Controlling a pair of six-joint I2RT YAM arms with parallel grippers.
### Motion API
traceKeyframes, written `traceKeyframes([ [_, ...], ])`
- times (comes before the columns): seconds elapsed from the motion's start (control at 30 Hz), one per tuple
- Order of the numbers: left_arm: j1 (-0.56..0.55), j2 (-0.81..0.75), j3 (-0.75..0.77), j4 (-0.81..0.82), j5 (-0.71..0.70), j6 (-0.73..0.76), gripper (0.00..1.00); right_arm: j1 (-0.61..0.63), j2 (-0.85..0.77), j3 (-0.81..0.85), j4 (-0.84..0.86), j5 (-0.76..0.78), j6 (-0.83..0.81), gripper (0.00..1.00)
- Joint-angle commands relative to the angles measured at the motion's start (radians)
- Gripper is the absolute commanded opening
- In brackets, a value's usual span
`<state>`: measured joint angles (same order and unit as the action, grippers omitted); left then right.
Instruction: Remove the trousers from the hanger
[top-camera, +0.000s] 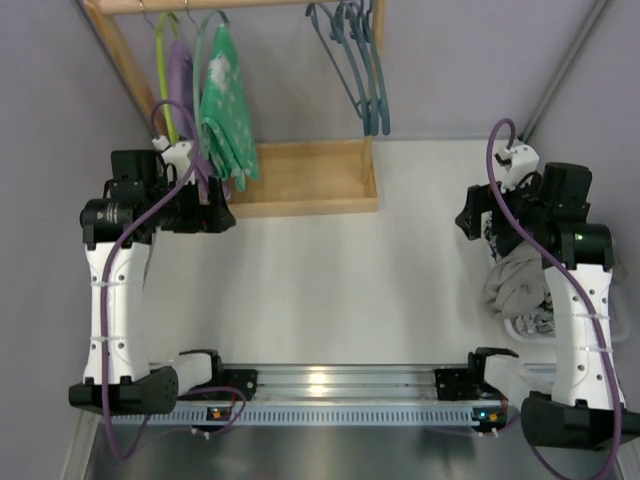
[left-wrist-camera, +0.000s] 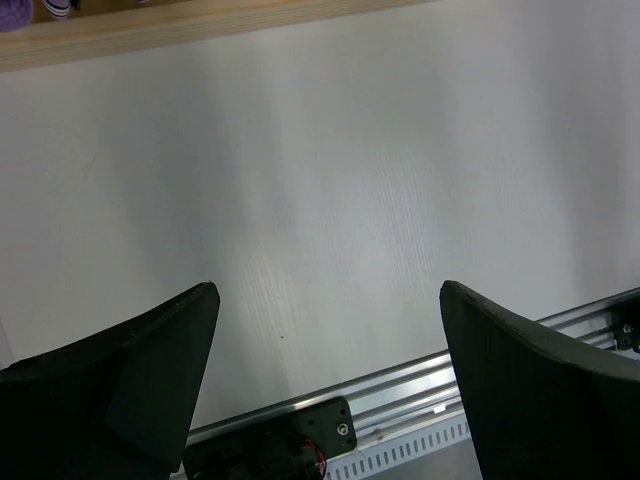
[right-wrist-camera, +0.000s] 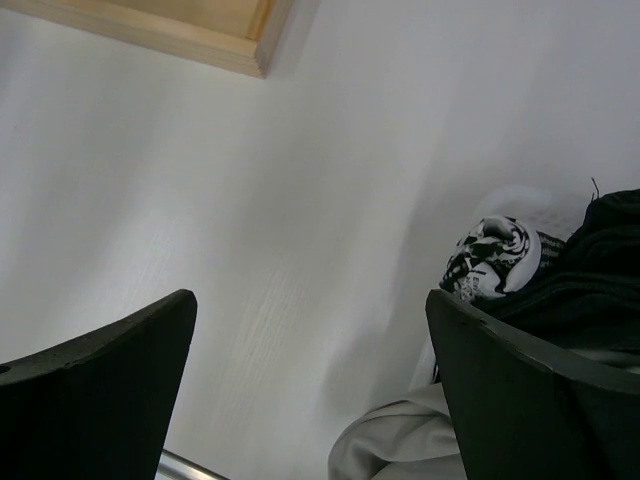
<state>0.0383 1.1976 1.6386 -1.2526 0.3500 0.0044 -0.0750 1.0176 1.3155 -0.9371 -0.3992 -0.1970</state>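
The mint-green trousers (top-camera: 224, 100) with white blotches hang from a grey-green hanger (top-camera: 207, 28) on the wooden rail at the back left. Beside them on the left, the lilac trousers (top-camera: 181, 85) hang on a yellow-green hanger (top-camera: 164, 70). My left gripper (top-camera: 222, 215) stands open just in front of the garments' lower ends, touching nothing. In the left wrist view the left gripper (left-wrist-camera: 330, 290) has only bare table between its fingers, and a scrap of lilac cloth (left-wrist-camera: 12, 12) shows in the corner. My right gripper (top-camera: 468, 222) (right-wrist-camera: 310, 295) is open at the right, empty.
The wooden rack's base tray (top-camera: 310, 180) lies under the garments. Empty blue hangers (top-camera: 358, 65) hang at the rail's right. A heap of grey and dark laundry (top-camera: 515, 285) (right-wrist-camera: 530, 270) sits under the right arm. A metal rail (top-camera: 340, 385) runs along the near edge.
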Motion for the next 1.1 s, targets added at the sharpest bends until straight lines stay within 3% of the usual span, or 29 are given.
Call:
traceKeyframes([
  [0.0,-0.002,-0.042,0.039,0.047,-0.014,-0.034,0.99,0.012,-0.022,0.002,0.054,0.010,0.011,1.00],
  [0.23,0.000,-0.142,0.184,0.162,0.000,0.057,0.99,0.014,-0.017,0.001,0.055,0.023,0.001,0.99],
  [0.37,0.000,-0.095,0.302,0.165,0.015,0.000,0.98,0.012,-0.014,0.007,0.052,0.022,0.004,0.99],
  [0.53,0.000,0.029,0.481,0.231,0.004,-0.144,0.97,0.012,0.002,0.021,0.046,0.031,0.005,0.99],
  [0.7,0.000,0.178,0.650,0.272,-0.012,-0.195,0.89,0.012,0.022,0.042,0.035,0.036,0.005,0.99],
  [0.83,-0.002,0.258,0.678,0.369,-0.055,-0.217,0.85,0.012,0.030,0.039,0.037,0.045,0.005,0.99],
  [0.97,-0.003,0.345,0.676,0.444,-0.131,-0.251,0.73,0.012,0.030,0.037,0.038,0.051,0.005,0.99],
  [1.07,-0.003,0.391,0.684,0.488,-0.147,-0.274,0.70,0.012,0.033,0.042,0.038,0.054,0.002,1.00],
])
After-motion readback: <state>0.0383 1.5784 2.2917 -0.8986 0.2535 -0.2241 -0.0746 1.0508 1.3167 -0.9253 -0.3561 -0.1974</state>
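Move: The pale-green hanger carrying the green trousers is some 20 cm ahead of the left hand, 2 cm left and 20 cm higher; the trousers hang about 22 cm ahead, 1 cm left and 11 cm up. The purple trousers are some 7 cm left of the green ones, and the blue hangers about 24 cm ahead, 17 cm right and 19 cm up. From the right hand, the pale-green hanger is roughly 20 cm ahead, 40 cm left and 22 cm up. Left hand rises about 20 cm, tilting up some 35 degrees, then reaches forward towards the pale-green hanger, fingers narrowing. ##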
